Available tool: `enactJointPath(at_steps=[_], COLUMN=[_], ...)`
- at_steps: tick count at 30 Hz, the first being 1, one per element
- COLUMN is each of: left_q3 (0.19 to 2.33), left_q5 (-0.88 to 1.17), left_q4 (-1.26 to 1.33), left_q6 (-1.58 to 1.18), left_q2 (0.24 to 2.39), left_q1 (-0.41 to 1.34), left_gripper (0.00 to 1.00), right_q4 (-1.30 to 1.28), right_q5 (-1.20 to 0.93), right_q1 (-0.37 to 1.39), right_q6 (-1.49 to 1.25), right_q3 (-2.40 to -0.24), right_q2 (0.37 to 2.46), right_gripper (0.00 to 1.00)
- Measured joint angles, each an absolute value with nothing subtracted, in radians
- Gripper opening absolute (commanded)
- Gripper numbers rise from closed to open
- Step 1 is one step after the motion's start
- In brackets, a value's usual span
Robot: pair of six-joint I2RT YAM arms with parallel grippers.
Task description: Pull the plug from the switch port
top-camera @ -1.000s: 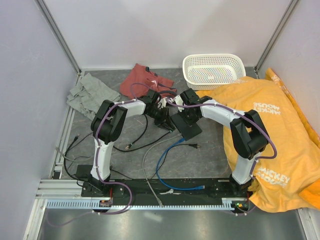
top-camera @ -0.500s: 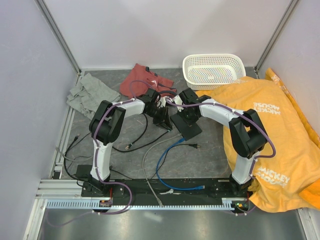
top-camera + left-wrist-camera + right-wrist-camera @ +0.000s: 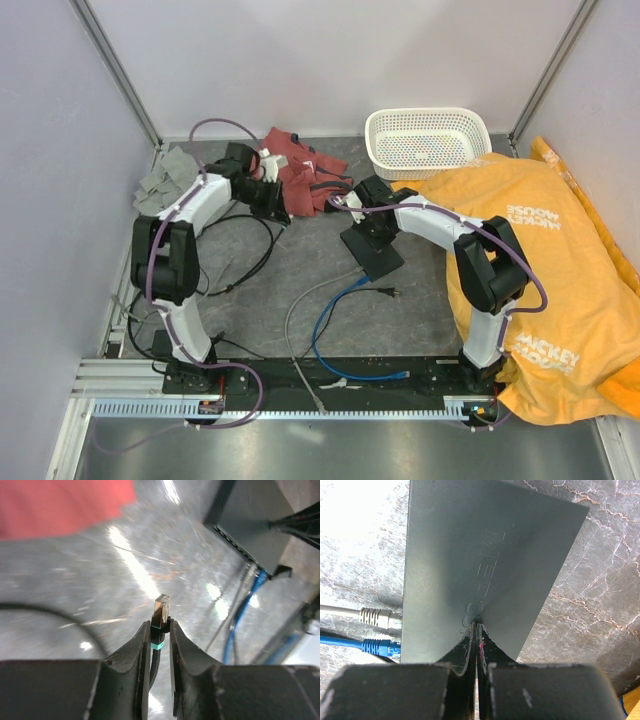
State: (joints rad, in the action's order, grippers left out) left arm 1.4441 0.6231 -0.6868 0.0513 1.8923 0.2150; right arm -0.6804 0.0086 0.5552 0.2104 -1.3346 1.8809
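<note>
The switch (image 3: 372, 255) is a flat black box lying mid-table, also seen as the switch (image 3: 485, 565) and the switch (image 3: 250, 520). My right gripper (image 3: 368, 228) is shut, and the tips of the right gripper (image 3: 478, 626) press down on the box's top. A grey plug (image 3: 375, 616) and a blue plug (image 3: 380, 646) sit in its ports. My left gripper (image 3: 272, 197) is far left of the switch, by the red cloth. The left gripper (image 3: 160, 625) is shut on a black-cabled plug (image 3: 161, 609) with a teal band, held free in the air.
A red cloth (image 3: 300, 160) and a grey cloth (image 3: 165, 180) lie at the back left. A white basket (image 3: 427, 140) stands at the back right beside a large orange cloth (image 3: 560, 260). Blue cable (image 3: 330, 330), grey cable (image 3: 292, 320) and black cable (image 3: 255, 255) trail over the near table.
My left arm has swung left and back, carrying the plug away from the switch to beside the red cloth. The right arm has stayed on the switch.
</note>
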Motion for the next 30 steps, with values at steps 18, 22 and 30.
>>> enactJointPath(at_steps=[18, 22, 30], left_q3=[1.232, 1.098, 1.046], left_q5=[0.139, 0.076, 0.031], left_q4=[-0.756, -0.745, -0.751], left_q6=[0.344, 0.376, 0.372], left_q2=[1.470, 1.449, 1.604], left_q1=[-0.106, -0.134, -0.136], left_gripper=[0.01, 0.02, 0.19], right_q4=[-0.729, -0.739, -0.757], right_q5=[0.016, 0.017, 0.021], right_q1=[0.562, 0.566, 0.568], right_q6=[0.210, 0.210, 0.210], right_q3=[-1.382, -1.393, -1.409], right_q2=[1.916, 1.924, 1.935], right_gripper=[0.00, 0.00, 0.00])
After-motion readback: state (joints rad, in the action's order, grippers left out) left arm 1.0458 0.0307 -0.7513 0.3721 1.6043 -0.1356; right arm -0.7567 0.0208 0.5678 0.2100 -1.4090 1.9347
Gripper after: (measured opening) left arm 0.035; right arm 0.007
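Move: Already gripping the freed black cable, the left hand is bound for the bare tabletop about 23 cm to its left, 8 cm back and 9 cm down. The grey cloth lies some 28 cm left and 14 cm ahead, the red cloth about 19 cm ahead and 2 cm right, and the switch about 22 cm right and 4 cm back. From the right hand on the switch, that bare spot is roughly 46 cm left, 4 cm back and 3 cm below. The left hand arcs the black cable some 23 cm left and slightly back, up then down, fingers shutting. ##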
